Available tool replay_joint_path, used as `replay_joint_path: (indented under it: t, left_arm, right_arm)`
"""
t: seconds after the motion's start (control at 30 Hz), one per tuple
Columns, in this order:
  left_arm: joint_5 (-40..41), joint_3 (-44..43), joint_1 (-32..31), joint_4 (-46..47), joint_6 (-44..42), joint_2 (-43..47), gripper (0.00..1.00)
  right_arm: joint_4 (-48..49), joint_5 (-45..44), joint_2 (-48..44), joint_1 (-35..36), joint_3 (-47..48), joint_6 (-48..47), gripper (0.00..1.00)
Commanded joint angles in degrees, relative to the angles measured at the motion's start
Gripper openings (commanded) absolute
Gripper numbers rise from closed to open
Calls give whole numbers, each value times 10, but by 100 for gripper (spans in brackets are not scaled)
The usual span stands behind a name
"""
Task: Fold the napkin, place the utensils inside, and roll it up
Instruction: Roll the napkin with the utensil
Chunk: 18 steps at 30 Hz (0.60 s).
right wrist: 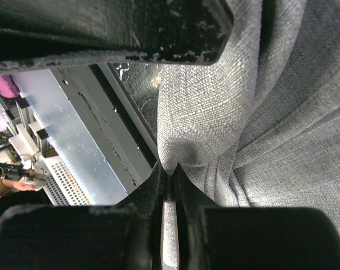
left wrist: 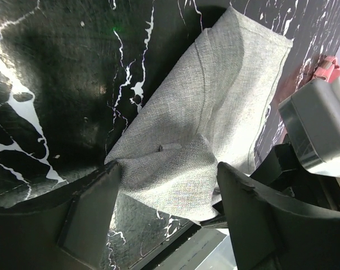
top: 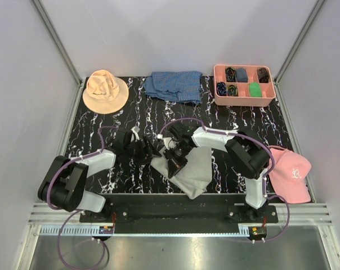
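Observation:
The light-grey napkin [top: 195, 169] lies bunched and partly folded on the black marbled table, near its front edge. My right gripper [top: 174, 162] is shut on a pinched fold of the napkin [right wrist: 260, 107], and the cloth runs down between the closed jaws of the right gripper [right wrist: 170, 171]. My left gripper [top: 152, 154] is just left of the napkin and stands open. In the left wrist view a corner of the napkin [left wrist: 215, 112] hangs between the spread fingers [left wrist: 94, 208] of the left gripper [left wrist: 170, 194]. The utensils are out of view.
An orange bucket hat [top: 105, 90] sits at the back left, a blue checked cloth [top: 174, 86] at the back middle, and a pink tray [top: 217, 79] of small items at the back right. A pink cap [top: 290, 173] lies at the right edge. A metal rail [right wrist: 63, 129] runs along the front.

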State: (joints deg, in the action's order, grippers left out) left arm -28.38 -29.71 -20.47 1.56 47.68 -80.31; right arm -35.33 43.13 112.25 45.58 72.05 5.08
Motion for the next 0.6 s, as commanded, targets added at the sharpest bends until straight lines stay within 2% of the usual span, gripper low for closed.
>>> replay_joint_path:
  t: [0.0,0.13,0.27,0.3,0.37,0.43,0.53,0.57]
  left_arm:
    - [17,9,-12,-1,6,4,73]
    - [20,11,-19,4,7,-4,65]
    - [22,4,-21,4,2,-11,52]
    - [21,3,-20,3,-1,-13,46]
    - [20,-2,-20,3,-3,-19,40]
    - [17,-4,-21,2,-9,-26,30]
    - [9,-9,-21,3,-19,-38,15]
    - [5,-11,-22,2,-21,-40,13]
  right_arm:
    - [-18,30,7,-2,27,-18,8]
    - [-20,17,9,-2,26,-22,7]
    - [-24,-9,10,-2,25,-21,8]
    - [-23,-13,8,-2,25,-18,9]
    - [-24,-26,-3,-2,24,-16,12]
    - [-24,-35,-12,-2,20,-10,17]
    - [-24,-58,-33,-2,15,0,35]
    - [-24,-68,-47,-2,14,6,45]
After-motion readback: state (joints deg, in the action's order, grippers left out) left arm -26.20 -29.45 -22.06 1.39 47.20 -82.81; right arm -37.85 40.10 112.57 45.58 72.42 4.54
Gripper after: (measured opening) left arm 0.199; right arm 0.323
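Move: The napkin roll's left end sits between the open left fingers, about 1 cm back, 1 cm right and 2 cm below. Its near end lies some 15 cm back and 16 cm right of the left hand; the flat part of the napkin is roughly 3 cm back and 18 cm right. For the right hand, already pinching the roll, its left end is about 5 cm forward and 7 cm left, 2 cm lower. The left hand sinks under 2 cm, closing to pinch the roll's left end, while the right fingers begin opening. ##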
